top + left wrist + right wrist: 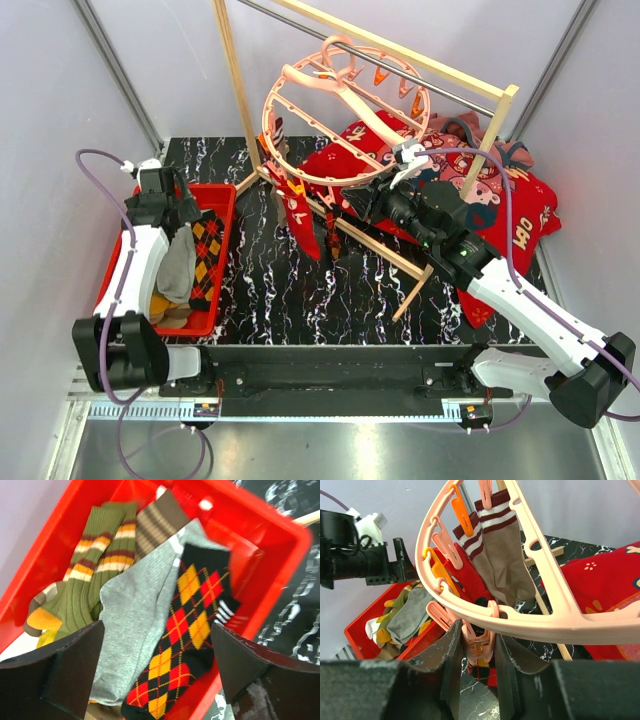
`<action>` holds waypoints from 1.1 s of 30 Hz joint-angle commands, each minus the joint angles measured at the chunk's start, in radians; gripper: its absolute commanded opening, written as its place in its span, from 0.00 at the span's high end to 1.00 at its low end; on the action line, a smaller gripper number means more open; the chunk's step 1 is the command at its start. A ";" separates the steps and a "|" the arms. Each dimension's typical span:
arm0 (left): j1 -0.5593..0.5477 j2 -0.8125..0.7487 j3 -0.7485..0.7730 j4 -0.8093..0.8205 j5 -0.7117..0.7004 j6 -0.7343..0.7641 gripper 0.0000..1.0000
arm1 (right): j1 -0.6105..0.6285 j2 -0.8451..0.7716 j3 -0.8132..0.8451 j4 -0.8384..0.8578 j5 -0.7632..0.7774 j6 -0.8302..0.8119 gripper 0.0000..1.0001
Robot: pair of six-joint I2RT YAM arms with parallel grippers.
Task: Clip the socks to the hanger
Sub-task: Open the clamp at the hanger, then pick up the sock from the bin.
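Observation:
The salmon-pink ring hanger point(345, 120) hangs from the rack rod. A brown striped sock point(502, 565), a red sock point(470, 577) and a dark argyle sock point(487, 672) dangle from its clips. My right gripper point(479, 642) is shut on a pink clip point(480, 647) under the ring's rim, and the argyle sock hangs just below that clip. My left gripper point(156, 630) is open above the red bin point(250, 570), with nothing between its fingers. Under it lie a grey sock point(135, 625), an argyle sock point(187, 630), olive striped socks point(95, 570) and a brown striped one point(155, 525).
The pale wooden rack frame point(240, 100) stands across the back, one of its bars slanting over the black marbled table point(300, 290). A big red cartoon-printed cloth point(500, 210) lies at the right, under my right arm. The red bin point(225, 250) sits at the left edge.

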State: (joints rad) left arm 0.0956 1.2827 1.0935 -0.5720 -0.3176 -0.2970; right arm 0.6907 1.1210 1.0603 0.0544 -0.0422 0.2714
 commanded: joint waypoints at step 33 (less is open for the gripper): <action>-0.010 0.787 0.493 -0.190 0.114 0.028 0.86 | -0.005 -0.007 -0.010 0.033 -0.007 -0.052 1.00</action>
State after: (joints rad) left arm 0.0875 2.0563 1.5631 -0.7357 -0.1555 -0.2932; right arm 0.6907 1.1130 1.0523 0.0559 -0.0441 0.2234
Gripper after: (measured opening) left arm 0.229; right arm 0.327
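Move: The argyle sock's cuff, which my left hand is after, lies in the tray about 10 cm ahead, 3 cm to the right and some 15 cm below. At about that depth, the brown striped sock is 12 cm ahead and 8 cm left, the grey sock 3 cm back and 3 cm left, the olive striped socks 1 cm ahead and 12 cm left. From my right hand the cuff is roughly 13 cm ahead, 34 cm left and 32 cm down. I sink my left hand some 15 cm into the tray and reach about 9 cm forward, the forward part coming first and the last stretch almost straight down onto the argyle sock's cuff. On the way my fingers tip about 25 degrees steeper and close from wide open to nearly shut over the cuff. My right hand stays put, still pinching the pink clamp at the hanger's rim. ##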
